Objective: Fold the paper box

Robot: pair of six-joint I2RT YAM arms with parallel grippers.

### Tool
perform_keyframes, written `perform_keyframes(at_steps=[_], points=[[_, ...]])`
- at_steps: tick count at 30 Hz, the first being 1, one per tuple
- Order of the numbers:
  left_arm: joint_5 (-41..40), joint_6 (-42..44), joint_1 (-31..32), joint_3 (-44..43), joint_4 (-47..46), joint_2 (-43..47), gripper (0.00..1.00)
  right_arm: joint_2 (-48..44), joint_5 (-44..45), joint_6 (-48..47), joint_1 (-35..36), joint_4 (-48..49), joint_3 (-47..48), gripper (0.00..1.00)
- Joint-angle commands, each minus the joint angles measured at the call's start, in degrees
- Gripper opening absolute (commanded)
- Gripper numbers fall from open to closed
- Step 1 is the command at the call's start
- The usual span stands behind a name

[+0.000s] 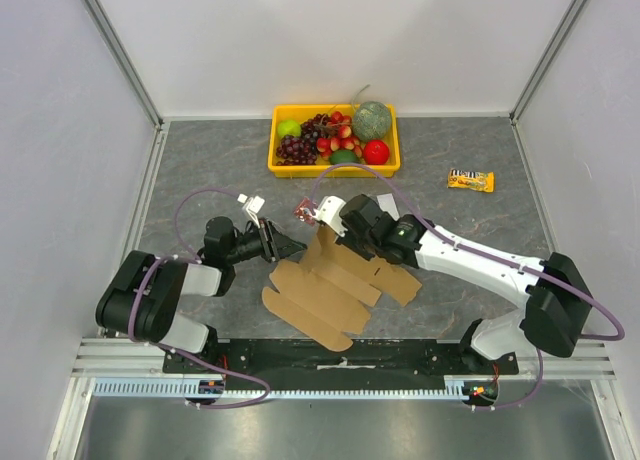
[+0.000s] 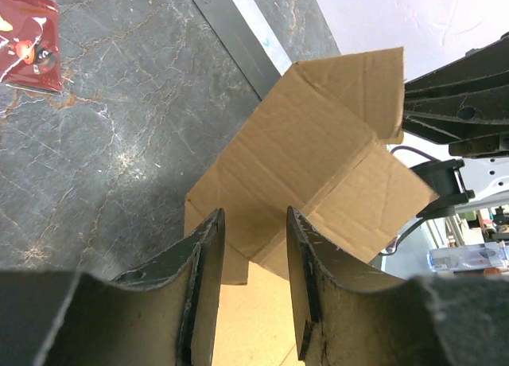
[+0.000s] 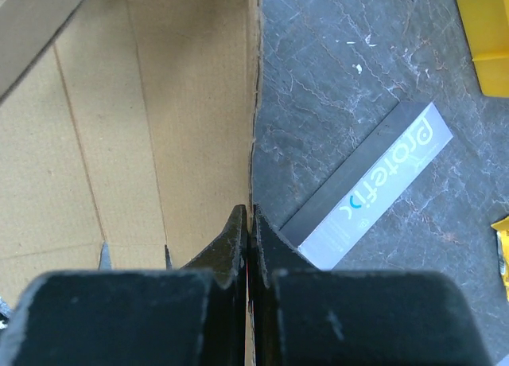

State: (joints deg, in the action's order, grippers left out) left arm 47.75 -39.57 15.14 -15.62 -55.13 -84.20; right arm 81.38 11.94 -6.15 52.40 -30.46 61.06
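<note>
The paper box [image 1: 335, 280] is a brown cardboard sheet lying partly flat in the middle of the table, with one panel raised upright. My right gripper [image 1: 330, 223] is at that raised panel. In the right wrist view it [image 3: 250, 211] is shut on the panel's edge, and the paper box [image 3: 119, 127] fills the left side. My left gripper [image 1: 295, 246] reaches in from the left, level with the box. In the left wrist view it [image 2: 254, 215] stands open, its fingers [image 2: 205, 255] on either side of a folded corner of the paper box [image 2: 318, 167] without pinching it.
A yellow tray [image 1: 283, 163] of fruit stands at the back. A snack bar [image 1: 470, 180] lies at the right. A red packet [image 1: 303, 212] sits just behind the box, also in the left wrist view [image 2: 28, 44]. A grey and white carton [image 3: 374, 187] lies beside the right gripper.
</note>
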Motion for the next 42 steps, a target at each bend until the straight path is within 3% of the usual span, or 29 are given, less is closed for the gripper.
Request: perform_keyframes(at_steps=[1,15,21,32,36,42], points=[[0.95,1.95,0.25,0.32,-4.54,-1.05,0.43,0.71,2.64,-2.63,1.47,2.51,0.64,0.02],[-1.43,3.80,-1.07,-1.17,-7.87,-6.14,0.44,1.23,8.44,-5.36,2.79,3.65,-1.29,0.03],[-1.43,-0.59,-1.86,0.67,-17.63,-8.08,0.48,-0.17,9.94,-6.85,3.76,5.23,-3.13,0.02],[0.15,-1.21,-1.78,8.49,-32.21,-5.62,0.56,-1.93,8.71,-8.52,4.37,5.76,-5.33,0.02],[1.29,-0.68,-1.60,12.09,-38.63,-5.62,0.66,-2.28,7.75,-9.40,4.46,6.29,-6.65,0.02],[2.70,0.46,-1.16,13.94,-40.23,-1.15,0.84,-2.02,7.48,-10.81,5.43,5.85,-7.44,0.02]])
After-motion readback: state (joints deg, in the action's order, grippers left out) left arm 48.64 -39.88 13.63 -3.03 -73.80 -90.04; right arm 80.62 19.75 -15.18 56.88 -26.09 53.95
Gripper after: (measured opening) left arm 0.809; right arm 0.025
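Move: The left end flap of the paper box stands folded up about 3 cm to the right of the left fingertips and 1 cm ahead, roughly level with them; the box's next panel lies some 9 cm back, 4 cm right and 7 cm below. The red packet is about 7 cm ahead and 8 cm below. From the right hand, pinching the box's far panel, that flap is about 5 cm left, 1 cm back and 3 cm lower; the white carton is 9 cm right, 4 cm ahead and 11 cm below. Dip the left gripper about 2 cm beside the raised end flap and lift it nearly as far, then draw it back some 6 cm and down about 3 cm to the near side of the flap, opening the fingers wide. Meanwhile keep the right gripper's pinch on the far panel, lowering it about 2.5 cm and slightly right while the wrist turns some 10 degrees. ##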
